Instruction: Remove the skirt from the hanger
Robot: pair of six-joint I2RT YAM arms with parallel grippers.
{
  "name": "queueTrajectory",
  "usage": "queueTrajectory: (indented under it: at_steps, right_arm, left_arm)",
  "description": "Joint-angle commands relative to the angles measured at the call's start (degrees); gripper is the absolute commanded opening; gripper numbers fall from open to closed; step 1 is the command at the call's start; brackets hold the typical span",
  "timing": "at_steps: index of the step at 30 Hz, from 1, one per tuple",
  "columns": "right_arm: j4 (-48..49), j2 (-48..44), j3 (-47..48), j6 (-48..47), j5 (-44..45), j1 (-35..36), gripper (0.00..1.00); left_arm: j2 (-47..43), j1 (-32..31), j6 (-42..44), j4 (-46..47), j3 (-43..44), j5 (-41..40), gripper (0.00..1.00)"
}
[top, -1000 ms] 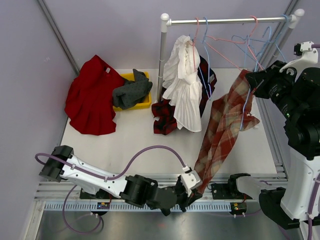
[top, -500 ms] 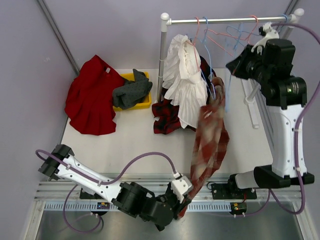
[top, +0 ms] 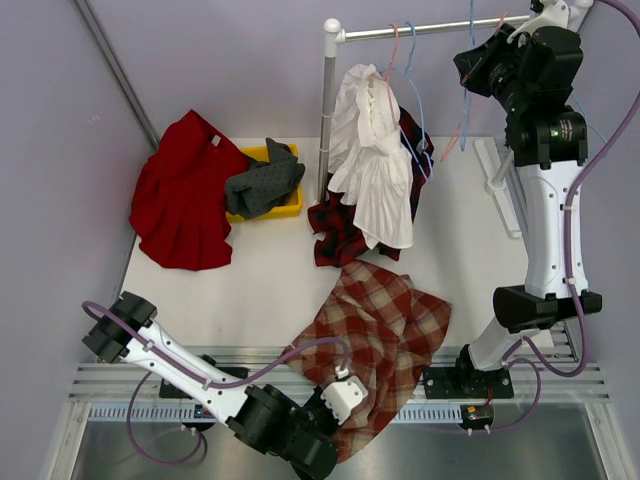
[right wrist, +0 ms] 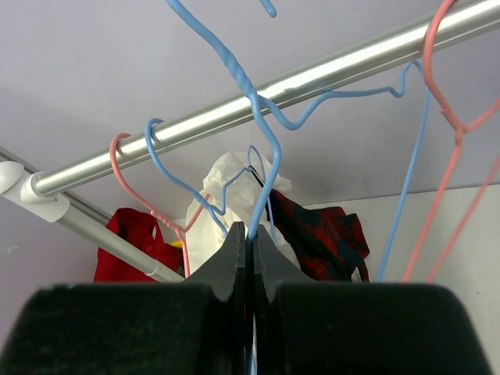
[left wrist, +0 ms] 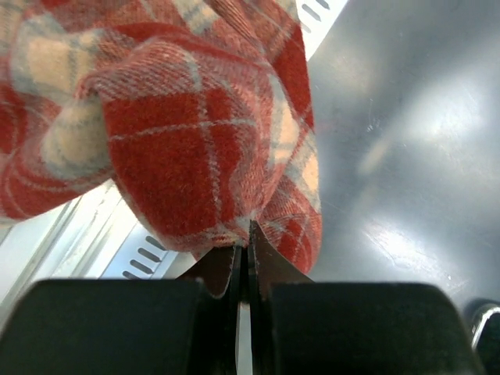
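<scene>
The red and cream plaid skirt [top: 385, 325] lies crumpled on the table's front, its hem hanging over the near edge. My left gripper [top: 345, 420] is low at that edge, shut on the skirt's hem. The left wrist view shows the skirt [left wrist: 195, 133] bunched right above the closed left gripper [left wrist: 248, 234]. My right gripper [top: 478, 65] is high beside the rail, shut on the bare blue wire hanger [top: 467, 100]. In the right wrist view the hanger [right wrist: 254, 117] rises from the pinched right gripper [right wrist: 251, 234].
A metal rail [top: 420, 30] on a white post carries pink and blue hangers [top: 400, 55], a white garment [top: 375, 170] and a dark plaid one [top: 340, 235]. A red garment [top: 185, 195] and a yellow bin [top: 290, 205] holding grey cloth sit at the back left.
The skirt slid off the blue hanger and fell onto the table. My right gripper moved back to the rail with the bare hanger. My left gripper pulled the hem down past the near edge.
</scene>
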Motion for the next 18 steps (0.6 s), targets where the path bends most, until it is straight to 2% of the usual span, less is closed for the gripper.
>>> queueTrajectory:
  at_steps: [1,11,14,18]
  right_arm:
    - [11.44,-0.32,-0.82,1.46,-1.37,-0.11,0.00]
    - [16.01,-3.13,-14.72,3.57,-3.22,-0.11,0.00]
    - [17.68,-4.53,-19.38,3.75,-2.87,-0.20,0.00]
    - [17.42,-6.37,-22.54,3.66,-2.60,-0.55,0.00]
  left_arm:
    - [-2.52,-7.85,-2.02,-1.18,1.94,-5.95,0.00]
    - [-6.03,-7.06,-1.31,-7.24,5.18,-9.74,0.00]
    - [-6.30,-6.45,-2.80,-14.96,9.14,-11.32,0.00]
    - [-7.52,-2.60,-3.95,-27.80,13.36,-13.43,0.00]
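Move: The right hand holds the empty blue hanger by its shoulder; the rail is about 10 cm above that hand and 5 cm ahead. On the rail, an empty pink hanger is some 7 cm right and 5 cm ahead, and the white dress about 16 cm left, 6 cm ahead, 15 cm lower. From the left hand, pinching the plaid skirt, the yellow bin is roughly 62 cm ahead, 22 cm left, 7 cm lower; the red garment lies 57 cm ahead, 42 cm left, 8 cm lower. Downward, with some 3.5 cm of forward reach coming mostly early, the right hand lowers the blue hanger about 8 cm to bring its hook over the rail, keeping its grip and tipping slightly nose-down. Meanwhile the left hand, still pinching the plaid skirt, climbs about 6 cm, slow then quicker, easing forward over the table's near edge and a little left. ##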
